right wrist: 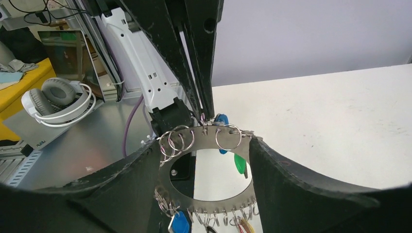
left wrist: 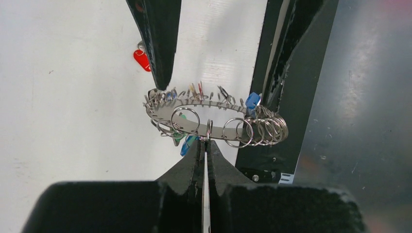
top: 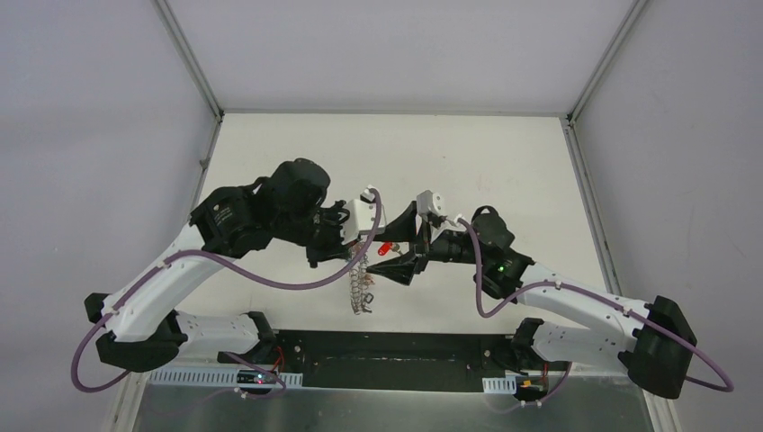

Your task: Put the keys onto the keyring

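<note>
The keyring hangs edge-on above the table between my two grippers. In the left wrist view its flat grey plate carries many wire loops, and my left gripper is shut on its near rim. In the right wrist view my right gripper stands open, its fingers on either side of the keyring. A red-tagged key sits off the ring beside one right finger; in the top view the red tag shows between the grippers. Blue tags hang from the ring.
A green tag also hangs from the ring. The white table stretches behind the arms. The black base rail runs along the near edge. White headphones lie off the table to the side.
</note>
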Available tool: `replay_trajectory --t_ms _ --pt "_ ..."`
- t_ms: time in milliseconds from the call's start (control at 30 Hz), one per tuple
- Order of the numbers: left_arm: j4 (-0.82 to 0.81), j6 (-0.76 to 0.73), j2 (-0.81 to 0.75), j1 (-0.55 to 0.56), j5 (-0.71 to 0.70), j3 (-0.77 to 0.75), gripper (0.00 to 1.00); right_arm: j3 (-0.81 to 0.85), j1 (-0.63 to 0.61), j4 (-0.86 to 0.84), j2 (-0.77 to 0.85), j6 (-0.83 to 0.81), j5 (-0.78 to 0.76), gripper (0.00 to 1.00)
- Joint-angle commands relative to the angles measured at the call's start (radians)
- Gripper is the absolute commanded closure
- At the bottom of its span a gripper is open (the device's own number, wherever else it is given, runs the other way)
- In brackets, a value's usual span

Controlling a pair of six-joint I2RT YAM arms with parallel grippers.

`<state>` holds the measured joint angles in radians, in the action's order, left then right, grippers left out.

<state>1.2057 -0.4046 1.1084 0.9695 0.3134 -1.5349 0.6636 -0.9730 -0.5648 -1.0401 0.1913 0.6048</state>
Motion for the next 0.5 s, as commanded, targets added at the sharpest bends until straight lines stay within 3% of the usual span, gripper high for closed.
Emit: replay_trajectory --t_ms 0,133,267,467 --pt "0.185 -0.066 0.101 0.008 -0.044 -0.177 1.0 0.037 0.003 -0.009 -0.016 -0.009 -0.004 0.32" --pt "0.289 -0.065 0.205 0.009 -0.065 -0.301 1.0 0.042 0.003 -0.024 -0.033 0.003 0.004 0.39" --pt "0.377 -0.064 0.279 0.008 -0.071 -0.398 1.0 0.038 0.003 -0.083 -0.06 0.041 0.011 0.54" --pt "0.437 -0.056 0.352 0.01 -0.087 -0.488 1.0 0.038 0.003 -0.188 -0.113 0.095 0.017 0.67"
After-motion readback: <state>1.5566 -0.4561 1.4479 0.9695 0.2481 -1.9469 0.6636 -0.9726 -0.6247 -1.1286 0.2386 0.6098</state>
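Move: The keyring hangs from the left fingertips by a small ring, its middle some 5 cm straight below them. From the empty, open right hand that middle is level fore and aft, about 3 cm to the left and 4 cm lower; a blue key tag hangs about 2 cm forward and 5 cm left of that hand, at its height. The red key lies on the table roughly 17 cm ahead of the right hand, 4 cm to its right and 30 cm below. The right hand sinks and eases left towards the keyring, about 2 cm in all, its fingers closing from wide open to roughly half that gap, one forward and one back, around the rings just back of the left fingertips, though whether they touch can't be seen. Meanwhile the left hand keeps its shut pinch, carries the keyring about 2 cm forward and tips its fingers some 15 degrees more steeply down. ##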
